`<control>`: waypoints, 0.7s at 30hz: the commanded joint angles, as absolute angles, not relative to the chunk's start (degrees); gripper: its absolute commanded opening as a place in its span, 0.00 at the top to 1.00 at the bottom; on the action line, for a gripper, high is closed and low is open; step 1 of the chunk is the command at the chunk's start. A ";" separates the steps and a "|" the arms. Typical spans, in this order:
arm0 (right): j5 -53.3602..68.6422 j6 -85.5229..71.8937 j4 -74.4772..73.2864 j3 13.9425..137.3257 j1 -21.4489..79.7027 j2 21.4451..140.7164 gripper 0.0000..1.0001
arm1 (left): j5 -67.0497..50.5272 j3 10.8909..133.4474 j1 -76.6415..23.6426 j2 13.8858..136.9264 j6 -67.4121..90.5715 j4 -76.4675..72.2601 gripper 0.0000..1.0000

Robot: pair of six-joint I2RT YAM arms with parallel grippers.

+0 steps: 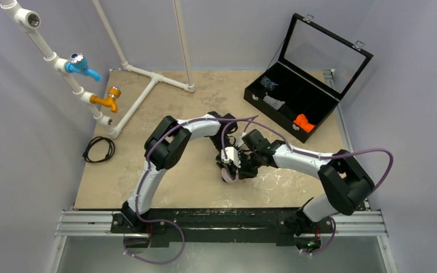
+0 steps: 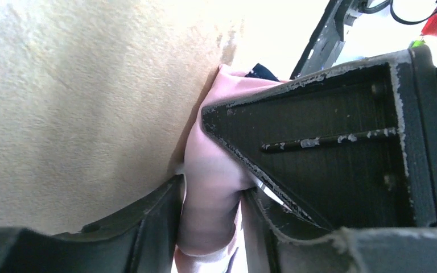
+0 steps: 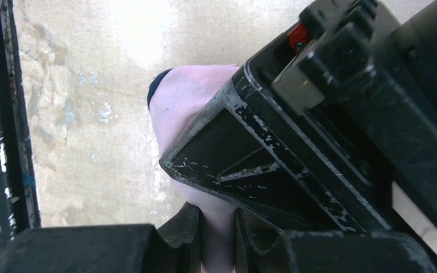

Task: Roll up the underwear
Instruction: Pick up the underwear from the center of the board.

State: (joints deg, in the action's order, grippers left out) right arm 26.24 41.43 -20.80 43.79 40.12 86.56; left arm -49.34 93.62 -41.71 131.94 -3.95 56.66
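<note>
The underwear, pale pink with a dark navy edge, is bunched into a small roll at the middle of the table, between the two grippers. In the left wrist view the pink roll fills the gap of my left gripper and touches both fingers. In the right wrist view the pink fabric runs down between the fingers of my right gripper, which is shut on it. The two grippers stand close together, each one's black body crowding the other's view. Most of the cloth is hidden.
An open black case stands at the back right, holding an orange rolled cloth and a grey-striped one. A white pipe frame with a blue tap and an orange tap runs along the left. A black cable lies coiled at the table's left edge.
</note>
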 commanded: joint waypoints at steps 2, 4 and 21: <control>24.96 42.54 -22.03 44.35 40.50 81.79 1.00 | -32.25 92.90 -40.37 133.63 -10.09 44.19 0.49; 24.28 42.63 -22.95 44.47 40.52 80.60 1.00 | -33.53 93.64 -39.53 132.76 -10.44 44.70 0.41; 19.53 41.05 -27.17 45.03 36.57 74.34 1.00 | -44.03 92.39 -31.98 121.43 -14.21 47.71 0.12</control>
State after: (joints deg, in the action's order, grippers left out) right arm 19.25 41.60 -23.55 43.70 39.00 77.08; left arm -47.57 93.97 -35.68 126.06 -9.32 50.61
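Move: The rolled underwear lies roughly left to right, pinched by both hands: its middle is about 2 cm to the right hand's left and about 3 cm to the left hand's right, level with both in height and reach. From the right hand, the open black box is centred some 26 cm ahead and 18 cm right, with the orange cloth in it about 18 cm ahead and 22 cm right. That box is about 26 cm ahead and 22 cm right of the left hand. The rolled underwear stays pinched in the right fingers, which lift it about 4 cm off the board while easing forward and a little right. The left fingers, already opening, spread wide and let go of its left part as that hand draws forward about 6 cm and up some 3 cm, tilting about 15 degrees. ##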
